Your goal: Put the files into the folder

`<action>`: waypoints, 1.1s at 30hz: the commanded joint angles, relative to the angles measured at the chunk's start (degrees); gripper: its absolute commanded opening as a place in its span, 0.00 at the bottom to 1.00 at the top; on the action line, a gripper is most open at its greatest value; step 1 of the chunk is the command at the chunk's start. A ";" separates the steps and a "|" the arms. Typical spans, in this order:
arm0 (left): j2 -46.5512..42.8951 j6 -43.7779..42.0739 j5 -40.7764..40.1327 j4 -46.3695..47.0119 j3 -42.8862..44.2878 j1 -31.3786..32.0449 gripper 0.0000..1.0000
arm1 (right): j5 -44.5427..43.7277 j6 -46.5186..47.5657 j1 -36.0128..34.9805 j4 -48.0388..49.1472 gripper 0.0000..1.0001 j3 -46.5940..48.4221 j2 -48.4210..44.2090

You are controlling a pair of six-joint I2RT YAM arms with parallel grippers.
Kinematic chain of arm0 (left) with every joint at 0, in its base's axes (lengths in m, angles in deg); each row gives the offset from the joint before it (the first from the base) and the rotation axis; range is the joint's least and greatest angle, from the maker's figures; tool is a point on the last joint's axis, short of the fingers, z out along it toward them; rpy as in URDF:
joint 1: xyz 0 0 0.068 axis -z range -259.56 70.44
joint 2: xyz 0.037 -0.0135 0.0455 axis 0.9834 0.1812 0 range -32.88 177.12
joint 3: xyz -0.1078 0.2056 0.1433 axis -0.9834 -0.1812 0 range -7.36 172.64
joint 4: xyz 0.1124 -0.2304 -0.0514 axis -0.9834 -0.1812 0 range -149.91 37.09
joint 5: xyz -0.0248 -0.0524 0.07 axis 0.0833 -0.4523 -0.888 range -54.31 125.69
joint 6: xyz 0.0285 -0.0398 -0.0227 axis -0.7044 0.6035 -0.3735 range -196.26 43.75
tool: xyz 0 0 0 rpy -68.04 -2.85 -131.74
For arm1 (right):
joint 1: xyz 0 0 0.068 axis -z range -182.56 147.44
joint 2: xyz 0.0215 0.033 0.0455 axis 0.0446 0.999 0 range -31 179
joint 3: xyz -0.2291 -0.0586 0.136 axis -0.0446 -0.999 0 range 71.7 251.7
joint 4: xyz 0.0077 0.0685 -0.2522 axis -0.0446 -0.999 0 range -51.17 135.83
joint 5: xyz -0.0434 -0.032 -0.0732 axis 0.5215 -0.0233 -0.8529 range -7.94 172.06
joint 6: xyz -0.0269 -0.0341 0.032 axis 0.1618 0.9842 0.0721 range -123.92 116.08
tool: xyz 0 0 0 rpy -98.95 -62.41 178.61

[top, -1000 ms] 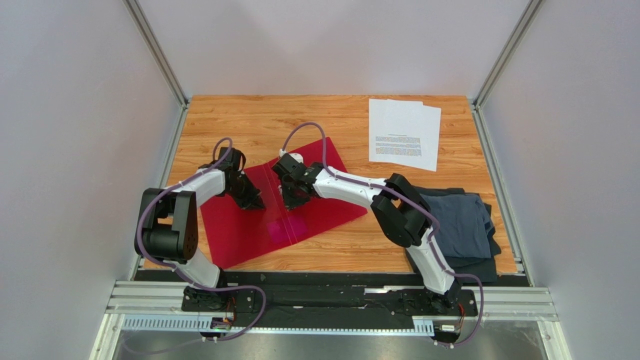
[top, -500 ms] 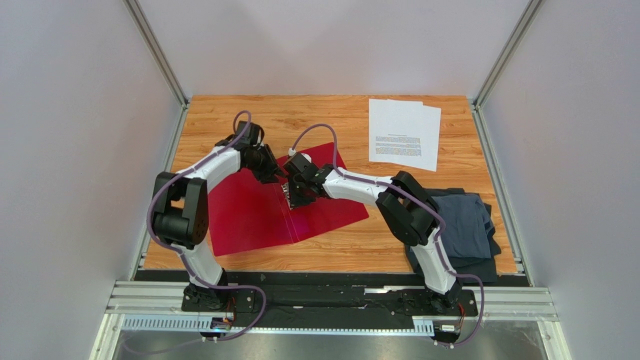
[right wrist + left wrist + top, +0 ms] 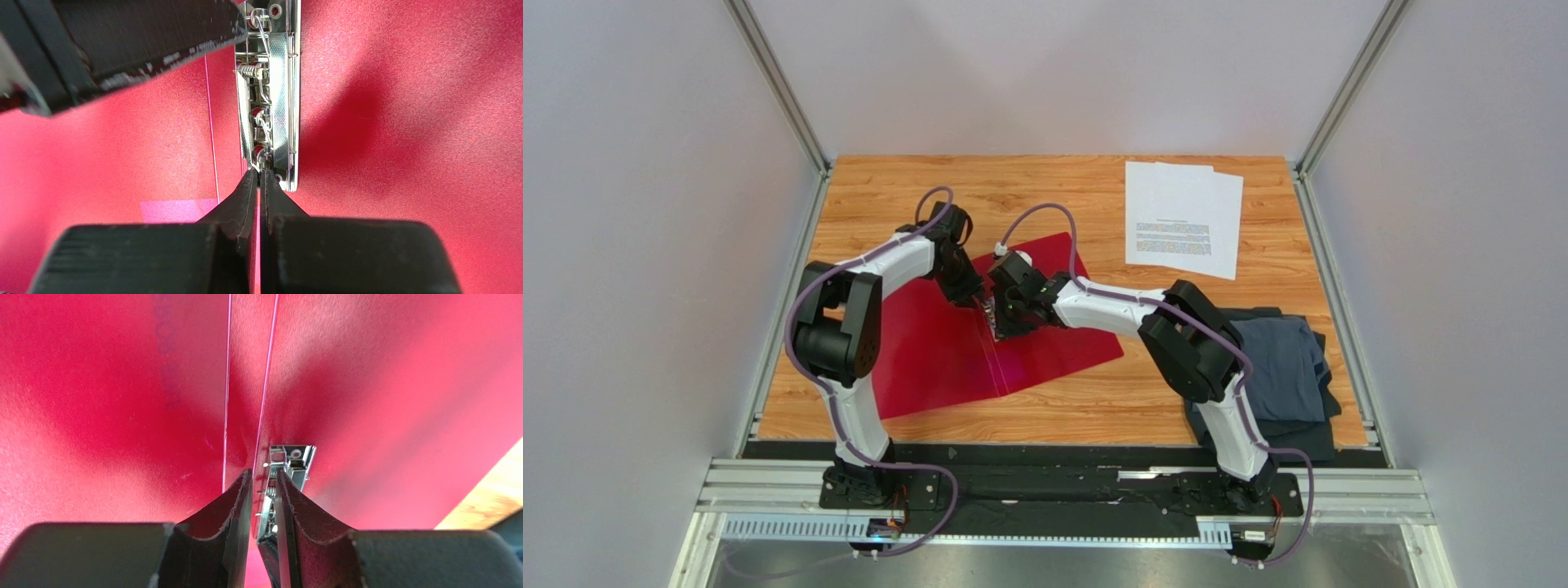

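Note:
The red folder [image 3: 928, 349] lies open on the wooden table, its metal clip [image 3: 279, 92] running along the spine. My left gripper [image 3: 974, 294] reaches in from the left; in the left wrist view its jaws [image 3: 264, 474] stand narrow, closing on the far end of the clip [image 3: 293, 460]. My right gripper [image 3: 1001, 316] comes from the right. It is shut [image 3: 260, 173], its tips touching the clip's near end. The files [image 3: 1183, 218], white printed sheets, lie at the far right of the table, away from both grippers.
A folded dark grey-blue cloth [image 3: 1271, 368] lies at the near right beside the right arm. Bare wood [image 3: 891, 196] shows behind and left of the folder. Metal frame rails and grey walls enclose the table. The left finger [image 3: 141, 37] crosses the right wrist view.
The folder's left cover has dropped flat. My left gripper has swung from the left cover up and right to the spine and closed in on the clip. The right gripper has barely moved.

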 commanded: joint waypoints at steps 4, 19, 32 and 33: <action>0.66 2.11 -4.28 -1.82 2.49 2.07 0.29 | -3.76 2.76 0.00 -5.66 0.00 -3.79 2.66; 6.11 0.71 -6.13 -3.31 2.15 2.51 0.00 | -19.03 -0.58 -2.02 -14.36 0.00 -2.73 8.10; 7.17 -0.79 -6.13 -1.55 0.74 3.39 0.00 | -27.58 -0.50 -2.02 -16.73 0.00 -5.20 13.03; 7.17 -0.88 -6.22 -1.55 0.83 3.48 0.00 | -26.97 -0.50 -1.76 -16.47 0.00 -5.72 12.68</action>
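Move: The folder's metal clip has its middle about 4 cm back and 2 cm right of the left hand, some 2 cm below; the left fingers straddle its far end, part-open. From the right hand, already shut at the near end, that middle is about 4 cm ahead, 1 cm left, 1 cm down. The open red folder centres roughly 2 cm ahead and 4 cm left of the right hand. The paper sheets lie some 20 cm ahead and 31 cm right of it. The clip's far end gets the left fingers: they sink about 1 cm onto it, close fully there by its spine-side edge, and stay low. At its near end the right fingers, still shut against the lever, hold at first, then ease forward, right and down, about 1.5 cm each way, tilting some 15 degrees so the tips swing forward. ##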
